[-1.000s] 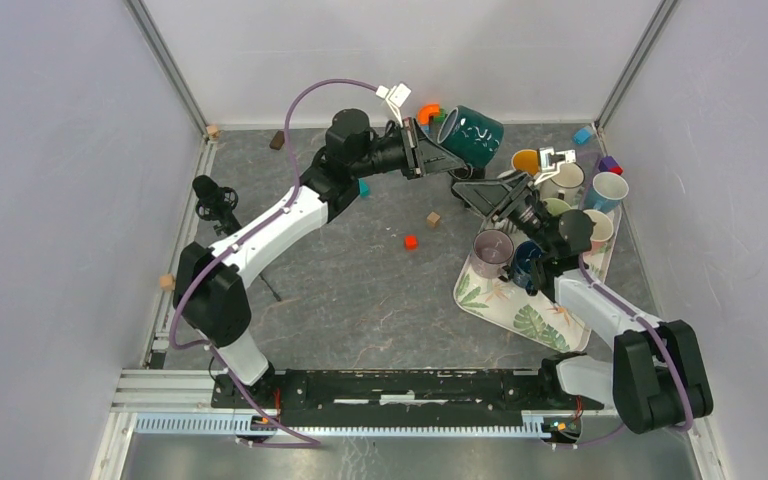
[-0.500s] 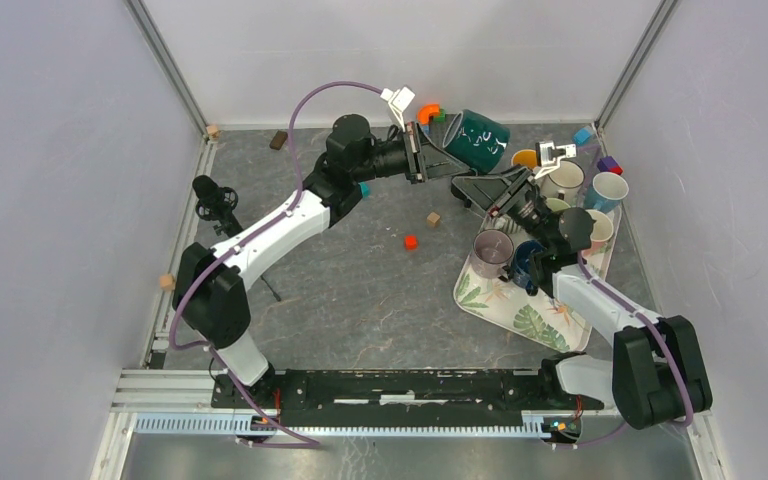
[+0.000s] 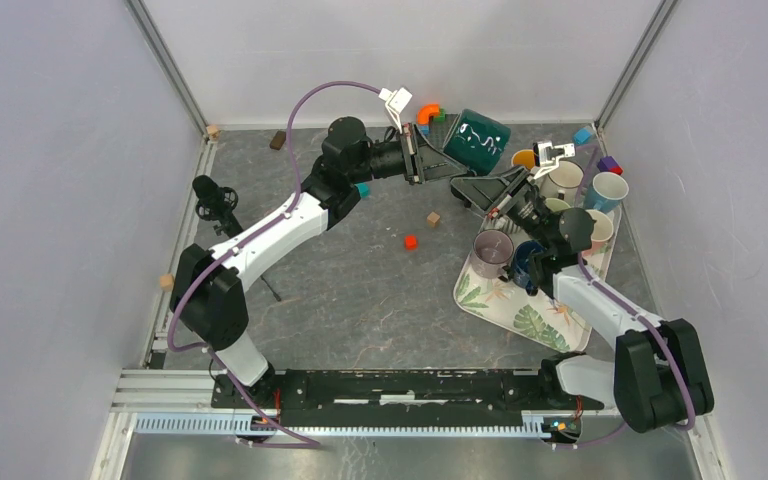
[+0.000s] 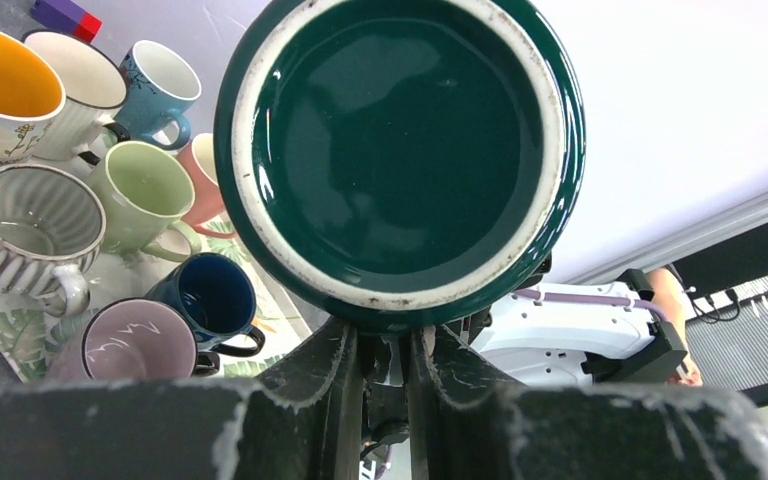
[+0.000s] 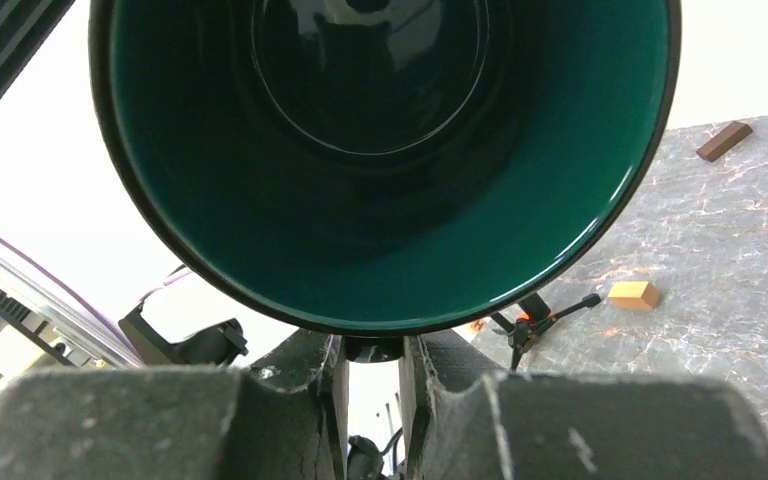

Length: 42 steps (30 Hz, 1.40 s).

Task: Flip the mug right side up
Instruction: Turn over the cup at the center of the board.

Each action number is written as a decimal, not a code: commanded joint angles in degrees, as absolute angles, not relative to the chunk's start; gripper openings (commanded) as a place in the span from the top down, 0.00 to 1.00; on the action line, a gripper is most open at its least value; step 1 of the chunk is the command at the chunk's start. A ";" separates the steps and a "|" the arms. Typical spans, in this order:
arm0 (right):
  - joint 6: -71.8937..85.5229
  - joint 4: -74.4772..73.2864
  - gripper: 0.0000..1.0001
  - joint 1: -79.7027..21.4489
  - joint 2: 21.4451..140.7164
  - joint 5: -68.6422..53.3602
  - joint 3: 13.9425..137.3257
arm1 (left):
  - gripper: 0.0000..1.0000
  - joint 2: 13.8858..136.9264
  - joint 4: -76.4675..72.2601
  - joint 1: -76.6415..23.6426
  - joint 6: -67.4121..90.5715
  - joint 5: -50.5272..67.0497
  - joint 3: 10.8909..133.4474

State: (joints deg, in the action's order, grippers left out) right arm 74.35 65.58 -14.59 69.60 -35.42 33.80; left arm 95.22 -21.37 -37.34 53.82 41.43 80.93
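The dark green mug [image 3: 480, 138] hangs in the air at the back of the table, lying on its side. The left wrist view looks at its base [image 4: 400, 150]; the right wrist view looks into its mouth [image 5: 380, 150]. My left gripper [image 3: 434, 160] comes in from the left and is shut on the mug's handle, under the base [image 4: 382, 335]. My right gripper [image 3: 463, 183] reaches in from the right below the mug. Its jaws stand narrow around the dark handle just under the rim [image 5: 372, 345]. Most of the handle is hidden by the fingers.
A leaf-patterned tray [image 3: 520, 320] at the right holds several upright mugs, among them a lilac one [image 3: 492, 247] and a navy one [image 3: 527, 262]. A red cube [image 3: 411, 241] and a tan block [image 3: 433, 219] lie mid-table. A small black stand [image 3: 210, 195] is at the left.
The right gripper moved up to the mug and its jaws closed from wide open onto the handle. The left gripper turned the mug slightly while holding it.
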 commanded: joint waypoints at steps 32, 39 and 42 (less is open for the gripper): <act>47.12 33.72 1.00 -15.68 55.86 -25.87 37.26 | 0.06 86.58 -11.27 -38.14 42.36 35.23 77.13; 42.40 25.25 1.00 -15.77 52.57 -21.39 37.41 | 0.01 84.38 -5.72 -38.16 38.59 31.55 75.89; 39.95 20.07 1.00 -15.85 50.81 -18.66 37.94 | 0.00 82.87 -3.01 -38.14 36.89 29.93 74.89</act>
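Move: The green mug lies on its side in the air, base to the left and mouth to the right, both hands pinching its handle. Its middle is about 6 cm ahead of my right hand, 3 cm right and 4 cm above, and much the same from my left hand. Some 23 cm below my right hand stand the black mug, about 15 cm ahead and 5 cm right; the striped mug, 9 cm ahead and 15 cm right; and the mauve mug, level with it and 11 cm right. I spread my left fingers wide to let go of the green mug's handle, easing about a centimetre back, then draw that hand left and down, some 3 cm each way. My right hand keeps its pinch on the handle and, ever faster, lowers the mug nearly 8 cm, swinging a few centimetres right late on, while its wrist turns about 30 degrees: left side sinking, and clockwise. ##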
